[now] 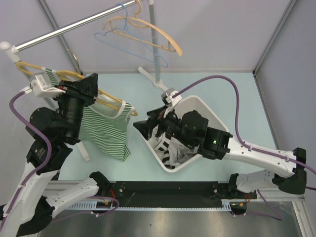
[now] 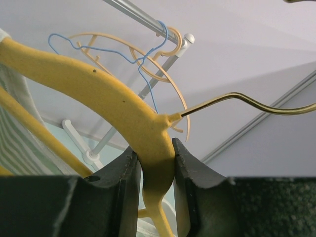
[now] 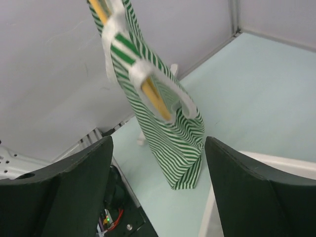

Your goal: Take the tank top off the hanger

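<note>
The green-and-white striped tank top (image 1: pixel 106 131) hangs on a yellow hanger (image 1: pixel 109 98) above the table's left side. My left gripper (image 1: pixel 91 89) is shut on that hanger. In the left wrist view, the jaws (image 2: pixel 157 153) pinch the yellow hanger (image 2: pixel 98 89) at its neck, just below the metal hook (image 2: pixel 247 101). My right gripper (image 1: pixel 143 126) stands open to the right of the tank top, apart from it. The right wrist view shows the tank top (image 3: pixel 173 133) beyond the wide jaws (image 3: pixel 158 177), nothing between them, one strap still round the hanger arm (image 3: pixel 153 96).
A white basket (image 1: pixel 210 107) with striped clothes lies under the right arm; its rim (image 3: pixel 266 160) shows in the right wrist view. A metal rail (image 1: pixel 74 27) at the back carries a tan hanger (image 1: pixel 163 34) and a blue wire hanger (image 1: pixel 133 45). The rail's post foot (image 1: pixel 150 78) stands mid-table.
</note>
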Motion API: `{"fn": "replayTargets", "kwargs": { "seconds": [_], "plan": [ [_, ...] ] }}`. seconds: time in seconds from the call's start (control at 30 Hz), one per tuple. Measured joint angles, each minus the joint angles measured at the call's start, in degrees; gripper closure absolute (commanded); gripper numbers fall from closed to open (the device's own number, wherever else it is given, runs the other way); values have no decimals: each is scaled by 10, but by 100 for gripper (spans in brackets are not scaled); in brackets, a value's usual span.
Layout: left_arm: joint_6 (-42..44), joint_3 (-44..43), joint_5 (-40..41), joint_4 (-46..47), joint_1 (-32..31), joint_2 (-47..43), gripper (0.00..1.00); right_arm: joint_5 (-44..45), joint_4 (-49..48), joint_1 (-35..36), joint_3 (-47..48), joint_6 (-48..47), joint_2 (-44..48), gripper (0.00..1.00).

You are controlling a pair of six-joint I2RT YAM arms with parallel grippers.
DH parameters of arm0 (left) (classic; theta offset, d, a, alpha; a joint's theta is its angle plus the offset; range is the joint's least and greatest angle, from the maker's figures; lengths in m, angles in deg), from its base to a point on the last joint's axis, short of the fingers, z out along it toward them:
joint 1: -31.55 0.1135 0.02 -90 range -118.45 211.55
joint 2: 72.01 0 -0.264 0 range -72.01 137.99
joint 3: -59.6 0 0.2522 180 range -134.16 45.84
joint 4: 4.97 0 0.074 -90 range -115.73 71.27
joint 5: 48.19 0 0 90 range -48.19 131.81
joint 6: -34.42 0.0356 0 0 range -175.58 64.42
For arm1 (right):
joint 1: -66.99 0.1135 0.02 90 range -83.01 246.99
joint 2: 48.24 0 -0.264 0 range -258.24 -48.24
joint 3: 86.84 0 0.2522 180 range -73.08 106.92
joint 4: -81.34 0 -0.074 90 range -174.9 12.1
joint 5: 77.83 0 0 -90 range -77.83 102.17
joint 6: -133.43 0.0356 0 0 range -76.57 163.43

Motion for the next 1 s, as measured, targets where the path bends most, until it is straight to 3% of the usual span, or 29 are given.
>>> {"fn": "replayTargets", "kwargs": {
  "seconds": [0.1, 0.33, 0.67, 0.77, 1.0],
  "plan": [
    [0, 2, 6, 5, 0, -7, 100, -12, -35, 2, -48, 26, 16, 18],
    [-7, 2, 7, 14, 0, -12, 100, -23, -121, 3, -50, 78, 2, 17],
    [-62, 9, -8, 14, 0, -22, 100, -36, -240, 11, -118, 66, -34, 24],
    [-76, 10, -15, 14, 0, -22, 100, -40, -263, 15, -132, 54, -40, 28],
    [-101, 21, -36, 14, 0, -22, 100, -42, -313, 20, -133, 30, -50, 52]
  ]
}}
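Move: The tank top's near shoulder strap, looped round the end of the yellow hanger, is about 5 cm ahead of the open right hand, 5 cm to its left and 2 cm higher. The hanger's neck stands some 8 cm ahead, 16 cm left and 10 cm above that hand; the white basket is about 8 cm ahead, 14 cm right and far below, some 38 cm. From the left hand, the strap lies roughly 11 cm right, 3 cm back and 8 cm down. Bring the open right gripper left about 4 cm and slightly back to the strap at the hanger's end, bobbing up and then down on the way, rolling it some 15 degrees so its left side rises, and start narrowing the fingers at the end. Keep the left gripper shut on the yellow hanger by its neck, rolling it about 10 degrees so the right end tips up. ##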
